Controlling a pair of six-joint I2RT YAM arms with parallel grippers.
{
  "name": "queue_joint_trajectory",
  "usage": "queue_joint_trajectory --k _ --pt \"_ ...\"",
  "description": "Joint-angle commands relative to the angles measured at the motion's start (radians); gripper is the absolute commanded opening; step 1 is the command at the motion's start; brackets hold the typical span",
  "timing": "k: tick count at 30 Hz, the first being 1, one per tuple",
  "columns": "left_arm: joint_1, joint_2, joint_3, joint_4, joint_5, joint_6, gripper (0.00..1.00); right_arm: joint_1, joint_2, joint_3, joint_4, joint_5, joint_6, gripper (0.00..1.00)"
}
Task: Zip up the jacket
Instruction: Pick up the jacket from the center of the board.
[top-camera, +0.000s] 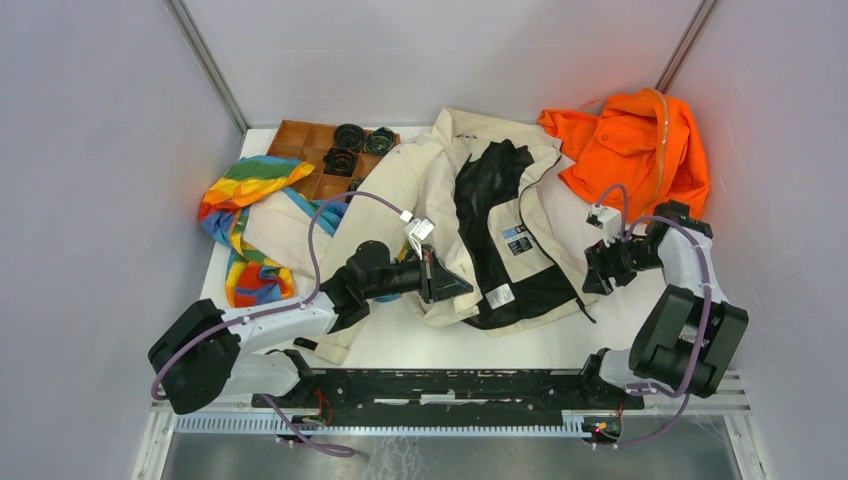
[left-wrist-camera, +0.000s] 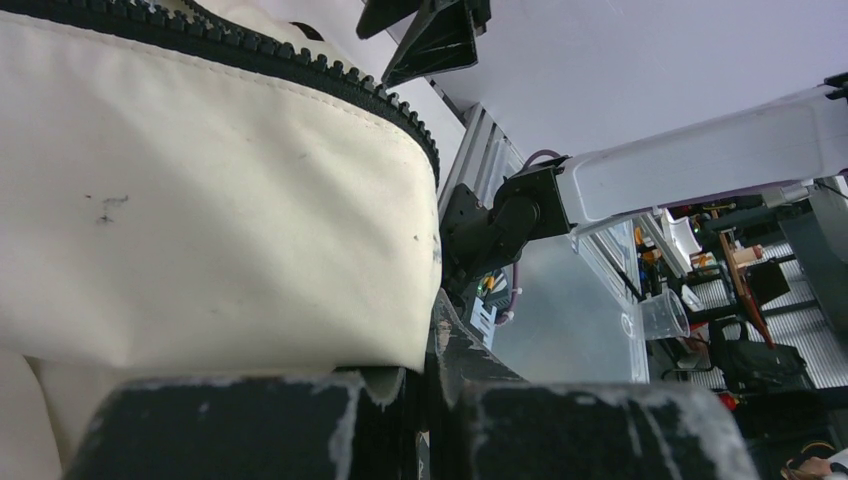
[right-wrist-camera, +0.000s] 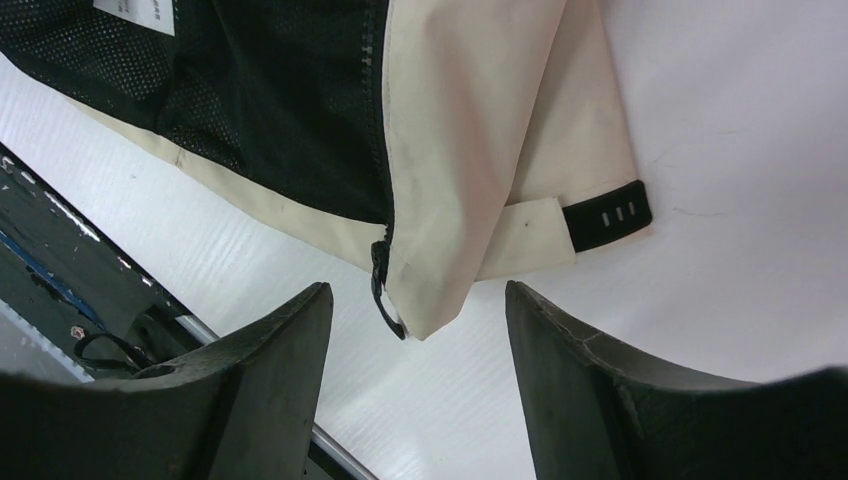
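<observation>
The cream jacket (top-camera: 425, 185) lies open on the table, black lining (top-camera: 480, 200) facing up. My left gripper (top-camera: 455, 285) is shut on the bottom hem of its left front panel. In the left wrist view, cream fabric (left-wrist-camera: 200, 220) edged with dark zipper teeth (left-wrist-camera: 330, 75) is pinched in the gripper (left-wrist-camera: 430, 385). My right gripper (top-camera: 588, 272) is at the jacket's right bottom corner. In the right wrist view the gripper (right-wrist-camera: 415, 300) is open, with the hem corner (right-wrist-camera: 440, 290) and the zipper's bottom end (right-wrist-camera: 385, 295) between the fingertips, touching neither finger.
A bright orange garment (top-camera: 630, 150) lies at the back right. A rainbow-striped cloth (top-camera: 245, 230) lies at the left, next to a brown tray (top-camera: 305, 150) with black round parts. A black rail (top-camera: 450, 385) runs along the near edge. A black tab (right-wrist-camera: 607, 215) marks the jacket's cuff.
</observation>
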Motion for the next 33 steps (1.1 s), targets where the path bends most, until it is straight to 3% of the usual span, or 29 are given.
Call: queue_joint_trajectory --k 1,24,33 --pt "0.004 -0.002 0.035 0.065 0.023 0.049 0.02 0.004 0.041 -0.025 0.063 0.033 0.03 0.69" --pt "0.003 -0.013 0.001 0.071 0.004 0.03 0.02 0.044 0.13 -0.09 0.141 0.071 0.044 0.57" --pt "0.004 -0.005 0.01 0.066 0.0 0.029 0.02 0.044 0.139 -0.069 0.117 0.044 0.027 0.42"
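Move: The jacket's free front corner, at the lower end of its right zipper edge, lies about 6 cm below the open right gripper, 1 cm back and 1 cm to its left. The zipper's tail end is some 4 cm back and 1 cm left of the gripper; the sleeve cuff with the black strap lies roughly 5 cm ahead and 4 cm right. From the left gripper that corner is about 25 cm to the right, 2 cm farther out and 17 cm lower. Lower the right gripper about 5 cm onto the jacket's free front corner, easing back some 1 cm near the end and tipping the fingers a little more downward. Narrow the fingers on the way from about two-thirds open to under half, so the tips come in on both sides of the corner's cloth. Keep the left gripper still, shut on the other front panel. ##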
